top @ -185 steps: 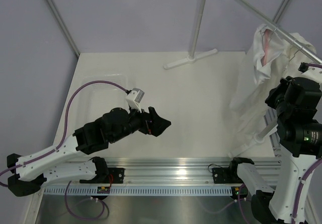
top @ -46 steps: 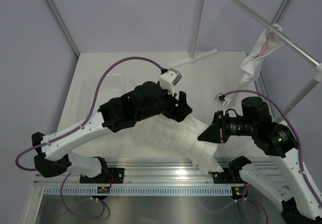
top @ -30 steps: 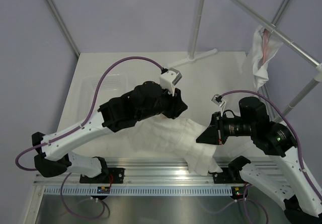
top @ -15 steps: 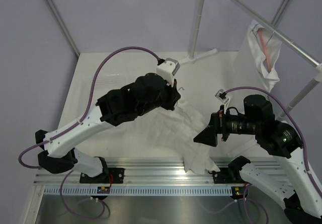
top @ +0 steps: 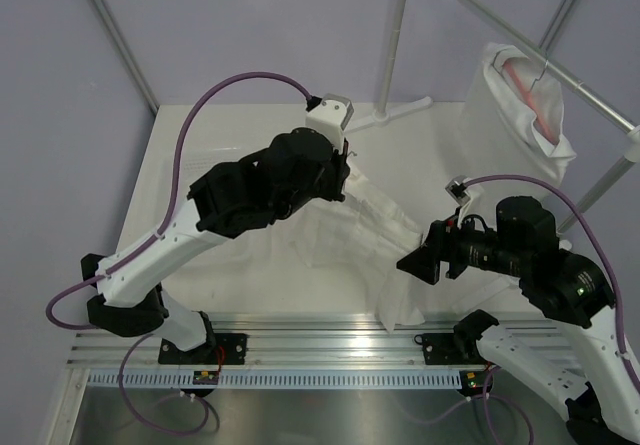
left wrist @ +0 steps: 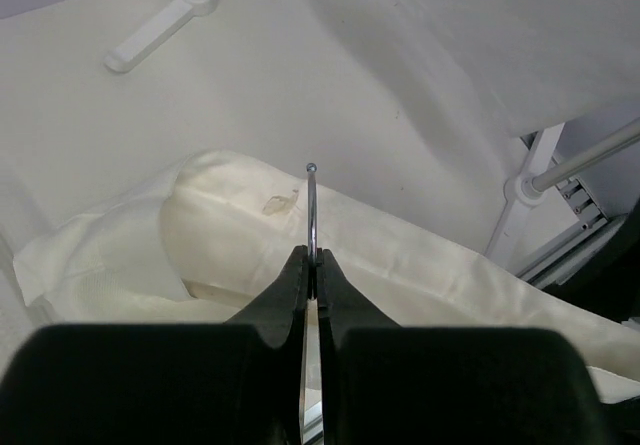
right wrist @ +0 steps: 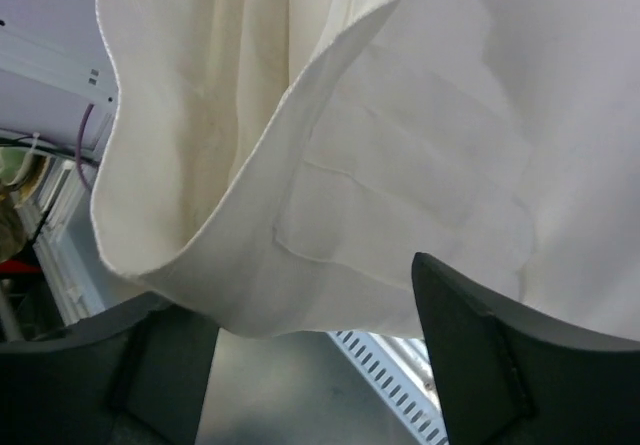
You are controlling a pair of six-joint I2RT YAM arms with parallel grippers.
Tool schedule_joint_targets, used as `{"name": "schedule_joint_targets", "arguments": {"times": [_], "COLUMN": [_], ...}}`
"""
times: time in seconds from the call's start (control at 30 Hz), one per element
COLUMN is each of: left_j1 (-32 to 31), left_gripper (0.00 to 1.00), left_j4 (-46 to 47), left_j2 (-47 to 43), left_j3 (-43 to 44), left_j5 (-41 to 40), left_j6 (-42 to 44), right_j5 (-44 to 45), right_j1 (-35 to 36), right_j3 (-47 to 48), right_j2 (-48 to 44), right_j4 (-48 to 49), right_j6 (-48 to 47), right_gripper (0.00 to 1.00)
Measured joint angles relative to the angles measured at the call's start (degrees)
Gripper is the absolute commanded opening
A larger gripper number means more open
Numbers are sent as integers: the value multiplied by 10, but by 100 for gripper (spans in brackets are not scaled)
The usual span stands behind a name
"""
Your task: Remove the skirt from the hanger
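The white skirt (top: 362, 237) hangs from a hanger and drapes down onto the table toward the front edge. My left gripper (top: 341, 172) is raised above the table and shut on the hanger's metal hook (left wrist: 312, 205). In the left wrist view the skirt (left wrist: 250, 235) lies bunched below the left gripper (left wrist: 312, 263). My right gripper (top: 414, 263) is open at the skirt's right edge. In the right wrist view the skirt's cloth (right wrist: 330, 155) hangs in front of the right gripper (right wrist: 315, 365), whose jaws stand wide apart, its lower hem dipping between them without being pinched.
A clothes rack stands at the back, with its foot (top: 378, 118) on the table and a slanted rail (top: 500, 20). Another white garment (top: 522, 100) hangs on the rail at the right. The arms' metal mounting rail (top: 320, 333) runs along the near edge.
My left gripper has lifted the hanger up and back, pulling the skirt taut. My right gripper has drawn back to the right and opened off the cloth. The garment on the rail has swung.
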Motion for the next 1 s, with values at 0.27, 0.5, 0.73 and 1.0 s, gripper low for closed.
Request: {"name": "schedule_joint_targets", "arguments": {"times": [0.27,0.5,0.73,1.0], "left_j1": [0,2,7,27], "left_gripper": [0,0,0,0], "left_j4": [-52,-71,-75,-71], "left_j2": [34,48,51,42], "left_j3": [89,130,130,119], "left_j5": [-47,-65,-66,-53], "left_j6": [-21,-36,-39,-56], "right_j5": [29,39,54,104], "right_j1": [0,0,0,1], "right_j3": [-15,-46,-47,-47], "right_j2": [-24,-19,-25,-81], "right_j4": [26,48,52,26], "right_j6": [0,4,10,35], "right_gripper": [51,32,0,0]}}
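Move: The open right hand has the skirt's near edge almost between its fingers, about 2 cm ahead, 1 cm to the left and level with them. The hanger hook is some 13 cm ahead, 16 cm left and 10 cm higher. The left hand still grips that hook; from it the same skirt edge lies roughly 17 cm right, 10 cm back and 10 cm below. Right hand eases forward, pinches the skirt's edge and draws it right; left raises the hanger about 3 cm. ##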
